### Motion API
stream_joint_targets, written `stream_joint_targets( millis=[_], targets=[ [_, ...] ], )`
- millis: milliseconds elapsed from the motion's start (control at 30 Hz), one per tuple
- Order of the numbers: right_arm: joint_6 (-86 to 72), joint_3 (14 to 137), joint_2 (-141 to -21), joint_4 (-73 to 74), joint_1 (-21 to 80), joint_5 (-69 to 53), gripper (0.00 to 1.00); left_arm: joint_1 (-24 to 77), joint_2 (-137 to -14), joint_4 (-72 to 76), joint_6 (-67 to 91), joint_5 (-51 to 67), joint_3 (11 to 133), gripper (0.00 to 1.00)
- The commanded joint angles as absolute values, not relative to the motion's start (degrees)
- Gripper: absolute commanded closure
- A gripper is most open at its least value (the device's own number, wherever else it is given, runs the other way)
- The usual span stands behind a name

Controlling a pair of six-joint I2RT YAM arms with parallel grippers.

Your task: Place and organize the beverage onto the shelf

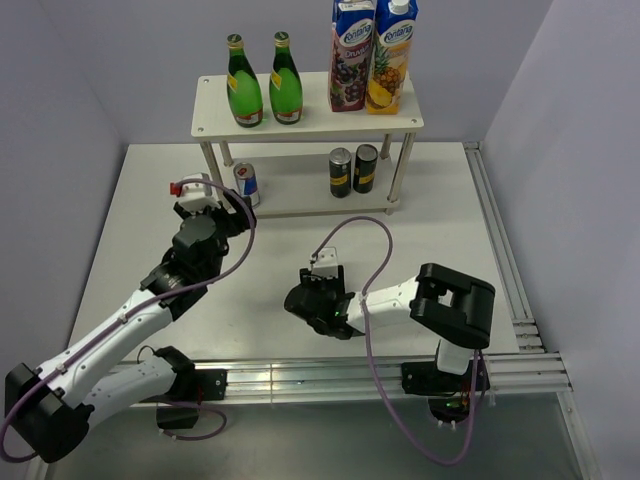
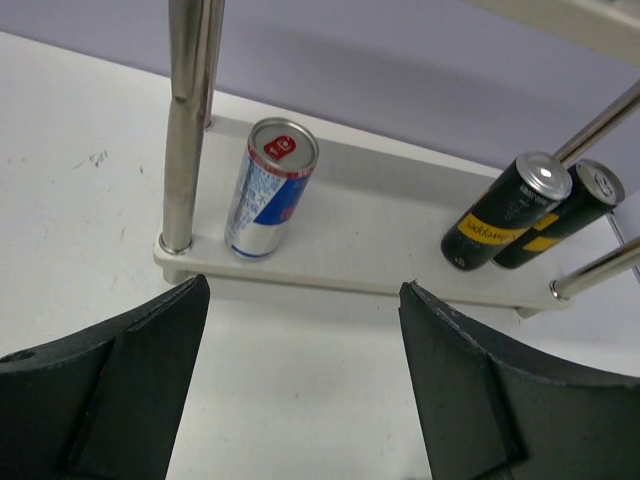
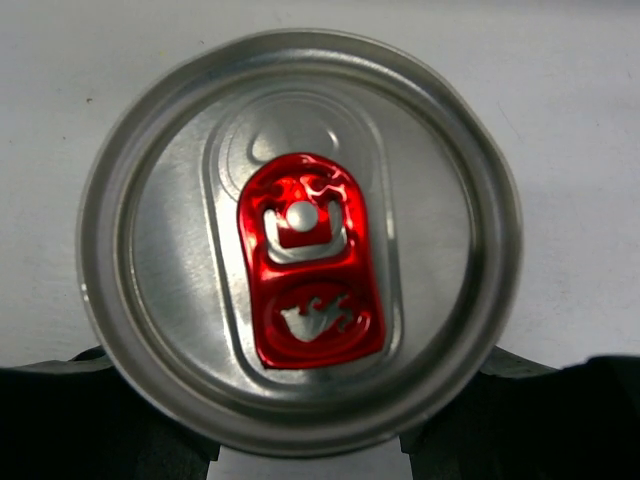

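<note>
The shelf (image 1: 310, 115) stands at the back. Two green bottles (image 1: 244, 85) (image 1: 286, 82) are on its top board. Two dark cans (image 1: 340, 172) (image 1: 365, 168) and one blue-silver can (image 1: 246, 184) stand on the lower board (image 2: 380, 230). My left gripper (image 1: 215, 200) is open and empty, just in front of that blue-silver can (image 2: 270, 190); the dark cans (image 2: 505, 212) are to its right. My right gripper (image 1: 318, 300) is at mid-table, shut around the second blue-silver can (image 3: 300, 240). Only that can's silver top with a red tab shows, filling the right wrist view.
Two tall juice cartons (image 1: 350, 55) (image 1: 391, 55) stand on the right of the top board. A metal shelf leg (image 2: 188, 120) rises just left of the blue-silver can. Grey walls close in the table on three sides; a rail (image 1: 500, 250) runs along the right edge.
</note>
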State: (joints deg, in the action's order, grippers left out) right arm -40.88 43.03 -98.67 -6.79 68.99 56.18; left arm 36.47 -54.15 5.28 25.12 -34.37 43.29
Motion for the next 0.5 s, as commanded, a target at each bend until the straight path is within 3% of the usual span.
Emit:
stream_joint_targets(
  millis=[0,133,467],
  targets=[
    [-40.7,47.0,-98.2,-9.4,68.7,60.5,0.87,39.1,-52.2,-1.7,27.4,-38.0,45.0,0.17],
    [-36.0,50.4,-95.5,-9.3,68.8,59.2,1.0,40.7,-50.9,-13.6,32.5,-37.7,50.4,0.18],
    [-21.8,68.8,-99.7,-13.4,62.9,48.5,1.0,42.5,-43.4,-37.6,36.1,-39.6,59.3,0.18]
  ],
)
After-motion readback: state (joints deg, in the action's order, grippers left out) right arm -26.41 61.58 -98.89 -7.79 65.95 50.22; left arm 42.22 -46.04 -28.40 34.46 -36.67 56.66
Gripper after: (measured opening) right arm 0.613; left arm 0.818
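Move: My right hand already grips a Red Bull can on the table. Free floor on the lower shelf lies roughly 24 cm ahead, 13 cm left and 6 cm higher. The Red Bull can already shelved stands about 7 cm left of that spot; the nearer black can is some 27 cm ahead of my right hand and 4 cm right, the farther one 28 cm ahead and 10 cm right. From my empty left hand the spot is about 16 cm ahead, 8 cm right and 15 cm below. I lift the gripped can off the table with my right hand, slowly at first and then faster, about 10 cm up and some 8 cm left. Forward travel towards the lower shelf comes in mostly late, with a slight wrist turn and the grip kept. My open left hand backs about 6 cm away from the shelved can, dips a little and then rises, its fingers tipping down some 10 degrees. ##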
